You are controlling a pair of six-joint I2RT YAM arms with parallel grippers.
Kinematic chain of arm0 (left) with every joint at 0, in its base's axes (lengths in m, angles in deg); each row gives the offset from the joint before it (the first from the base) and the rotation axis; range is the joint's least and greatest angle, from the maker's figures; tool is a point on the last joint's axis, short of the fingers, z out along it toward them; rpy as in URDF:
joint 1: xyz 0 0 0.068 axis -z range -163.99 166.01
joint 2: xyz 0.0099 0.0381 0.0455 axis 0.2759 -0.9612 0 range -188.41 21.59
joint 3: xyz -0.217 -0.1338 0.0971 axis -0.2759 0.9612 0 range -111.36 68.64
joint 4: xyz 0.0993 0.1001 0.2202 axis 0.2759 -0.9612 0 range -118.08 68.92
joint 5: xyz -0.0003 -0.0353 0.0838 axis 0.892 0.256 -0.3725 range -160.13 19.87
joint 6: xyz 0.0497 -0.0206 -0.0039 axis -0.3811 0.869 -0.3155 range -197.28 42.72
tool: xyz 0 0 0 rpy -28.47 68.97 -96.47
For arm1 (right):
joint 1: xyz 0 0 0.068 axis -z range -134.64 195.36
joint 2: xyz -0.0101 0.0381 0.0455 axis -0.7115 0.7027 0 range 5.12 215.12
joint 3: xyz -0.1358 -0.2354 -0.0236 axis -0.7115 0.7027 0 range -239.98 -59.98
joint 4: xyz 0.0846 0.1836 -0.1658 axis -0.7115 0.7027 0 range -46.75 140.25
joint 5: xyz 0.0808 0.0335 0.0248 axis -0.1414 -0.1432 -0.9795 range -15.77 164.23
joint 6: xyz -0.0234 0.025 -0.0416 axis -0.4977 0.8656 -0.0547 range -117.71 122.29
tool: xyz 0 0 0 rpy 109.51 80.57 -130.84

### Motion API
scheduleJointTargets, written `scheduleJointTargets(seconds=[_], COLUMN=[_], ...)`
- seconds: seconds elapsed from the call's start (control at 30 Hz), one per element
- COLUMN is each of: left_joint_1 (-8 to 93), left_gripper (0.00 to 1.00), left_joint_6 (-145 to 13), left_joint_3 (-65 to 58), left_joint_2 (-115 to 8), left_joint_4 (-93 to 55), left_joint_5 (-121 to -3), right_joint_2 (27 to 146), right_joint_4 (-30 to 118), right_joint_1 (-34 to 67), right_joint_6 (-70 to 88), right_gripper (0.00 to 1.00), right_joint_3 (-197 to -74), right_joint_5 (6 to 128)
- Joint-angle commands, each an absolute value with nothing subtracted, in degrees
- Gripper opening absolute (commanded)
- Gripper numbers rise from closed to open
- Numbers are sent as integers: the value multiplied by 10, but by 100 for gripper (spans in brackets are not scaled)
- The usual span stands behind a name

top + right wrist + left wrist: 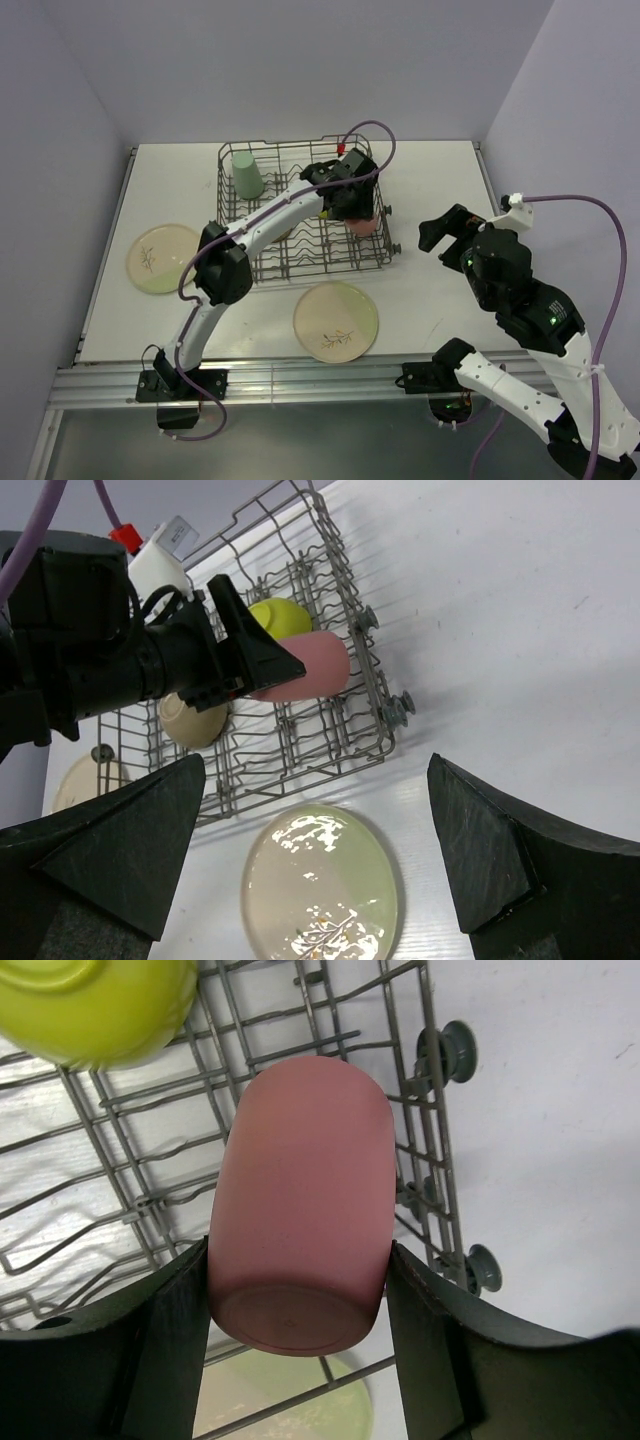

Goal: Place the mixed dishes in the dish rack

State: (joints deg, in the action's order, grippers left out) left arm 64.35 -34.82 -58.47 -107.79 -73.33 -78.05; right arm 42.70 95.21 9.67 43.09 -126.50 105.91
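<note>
The grey wire dish rack [262, 262] stands mid-table. My left gripper [352, 207] reaches over its right end, shut on the coral-pink cup [363, 226]. In the left wrist view both fingers press the sides of the cup [300, 1200], whose base faces the camera, with the gripper [298, 1325] just above the rack wires [140, 1160]. A lime-green bowl [95, 1005] sits in the rack beside it. The mint-green cup [246, 175] stands upside down in the rack's far left corner. My right gripper [316, 780] hangs open to the right of a cream plate [320, 885].
A second cream plate [163, 258] lies on the table left of the rack. The near plate [336, 320] lies just in front of the rack. A beige bowl [195, 720] rests upturned in the rack. White walls close in the table at the back and both sides.
</note>
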Motion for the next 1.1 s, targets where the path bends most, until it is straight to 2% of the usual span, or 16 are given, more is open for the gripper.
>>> scheduleJointTargets(seconds=[0.0,0.23,0.3,0.4,0.43,0.53,0.6,0.63,0.67,0.7,0.73,1.07], left_joint_1=[651,650,648,647,647,647,647,647,647,646,645,643], left_gripper=[0,1,3,13,23,46,53,65,88,96,99,99], left_joint_6=[-361,-366,-366,-366,-366,-366,-366,-367,-368,-368,-368,-367], left_joint_3=[-637,-663,-664,-671,-673,-673,-673,-673,-674,-678,-679,-649], left_joint_2=[-1107,-1132,-1138,-1147,-1150,-1153,-1153,-1153,-1153,-1154,-1155,-1104], left_joint_4=[-745,-768,-765,-762,-762,-755,-750,-746,-744,-743,-745,-737], left_joint_5=[-775,-792,-787,-781,-781,-781,-781,-780,-780,-779,-779,-814], right_joint_2=[420,414,414,413,413,413,414,415,415,416,417,419], right_joint_4=[954,948,944,937,934,931,926,922,921,919,918,905], right_joint_1=[100,100,100,100,100,100,100,100,100,100,99,100], right_joint_6=[426,424,425,424,425,425,425,425,425,425,425,426], right_gripper=[100,100,100,100,100,100,100,100,100,100,100,100], right_joint_3=[-1267,-1252,-1248,-1238,-1236,-1228,-1221,-1219,-1215,-1212,-1210,-1166], right_joint_5=[1079,1079,1077,1073,1070,1065,1060,1058,1057,1057,1057,1036])
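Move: The left hand already holds the pink cup bottom-up over its spot in the near right part of the dish rack; that spot lies about 8 cm below the hand, level with it ahead and 2 cm to its right. The yellow-green bowl is some 5 cm ahead and 6 cm left, the rack's right wall level ahead and 7 cm right. The large plate lies 22 cm back and 4 cm left. From the empty right hand, the spot is about 16 cm ahead, 13 cm left and 26 cm below. Still pinching the pink cup near its bottom, the left hand lowers it about 3 cm into the rack beside the right wall, edging a centimetre right and barely turning. There the hand stops and the fingers spread wide, letting go. The empty, open right hand sinks about 5 cm, well clear to the right. ##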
